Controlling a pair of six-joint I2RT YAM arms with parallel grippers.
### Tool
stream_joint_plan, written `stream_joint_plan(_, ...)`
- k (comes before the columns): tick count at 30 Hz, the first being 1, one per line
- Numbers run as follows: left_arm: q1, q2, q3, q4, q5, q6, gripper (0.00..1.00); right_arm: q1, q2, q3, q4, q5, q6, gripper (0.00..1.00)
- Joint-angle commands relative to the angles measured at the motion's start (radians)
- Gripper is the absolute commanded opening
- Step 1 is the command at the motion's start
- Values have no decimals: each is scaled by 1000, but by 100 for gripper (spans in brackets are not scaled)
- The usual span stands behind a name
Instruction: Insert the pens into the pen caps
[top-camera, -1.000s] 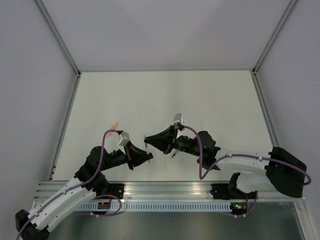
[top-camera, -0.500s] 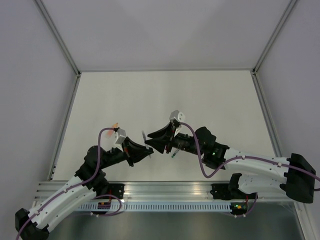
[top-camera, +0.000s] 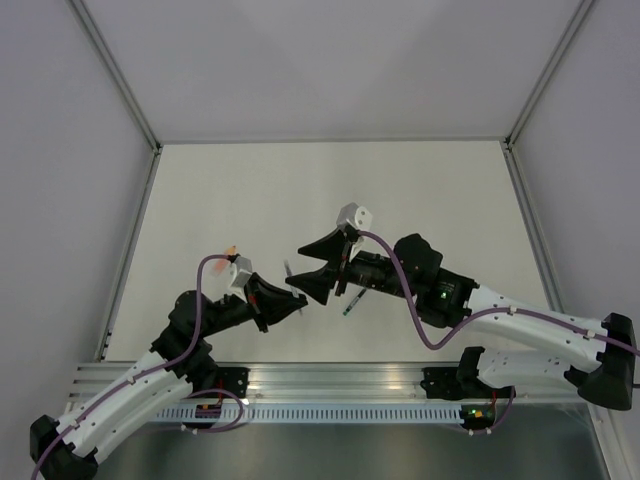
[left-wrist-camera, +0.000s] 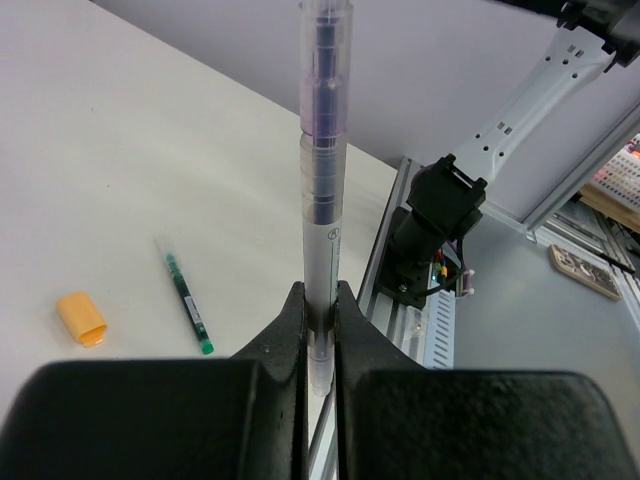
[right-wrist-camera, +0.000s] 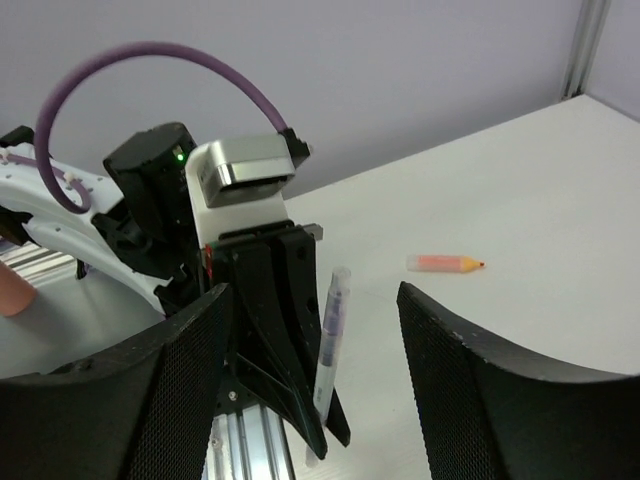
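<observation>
My left gripper (left-wrist-camera: 320, 300) is shut on the lower end of a grey-silver pen (left-wrist-camera: 322, 200), which stands upright. A pale clear pen cap (left-wrist-camera: 325, 60) sits over the pen's top end. My right gripper (right-wrist-camera: 315, 290) is open, its fingers wide on either side of that pen (right-wrist-camera: 332, 330) and not touching it. In the top view the right gripper (top-camera: 296, 268) faces the left gripper (top-camera: 295, 303). A dark pen with a green end (left-wrist-camera: 188, 305) and a bright orange cap (left-wrist-camera: 80, 318) lie on the table. An orange-ended pen (right-wrist-camera: 445, 263) lies farther off.
The white table (top-camera: 330, 190) is walled at the back and both sides. An aluminium rail (top-camera: 330, 385) with the arm bases runs along the near edge. The green-ended pen (top-camera: 350, 303) lies just beneath the right arm.
My right gripper has opened from shut and moved up. The left gripper has stayed shut on the pen and moved up a little.
</observation>
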Motion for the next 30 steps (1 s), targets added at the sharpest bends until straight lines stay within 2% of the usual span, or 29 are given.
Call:
stream_joint_plan(1,2,0,42,46,17,-1,2,1,19,103,-90,-13,-42,74)
stream_joint_plan(8,1,2,42,44,22,0,2,1,67,209,-130,2,-54,75)
stream_joint_plan(13,2,3,44,46,23,0,2,1,110,238,-135,-5,-57,69)
stream_joint_plan(15,2,2,44,46,25,0,2,1,119,240,-130,4,-60,60)
stream_joint_plan(22,2,1,44,47,31,2,2,1,162,240,-116,27,-62,46)
stream_joint_plan(28,1,-11,38,54,40,8,2,3,173,174,-64,1,-16,17)
stream_joint_plan(29,2,-14,35,54,28,8,2,3,171,147,-56,-10,-7,4)
stream_joint_plan(30,2,-18,33,54,19,6,2,1,165,133,-50,-11,-5,0)
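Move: The white pen with its clear cap on top stands upright in my left hand's grip; the cap's middle is about 8 cm above that hand, 1 cm forward and 1 cm left. From my right hand, the cap is some 3 cm left, 2 cm forward and 3 cm lower. The green pen lies on the table about 30 cm below my right hand, 14 cm right and 6 cm forward; the orange stub, equally low, lies 7 cm right and 12 cm forward. I lift my open right hand about 4 cm clear, then bring it down again by as much while carrying it left and slightly forward over the cap, shutting the fingers on the way so that they end laid across the cap's top and seem to bear on it. My left hand stays put and keeps its pinch on the pen. ##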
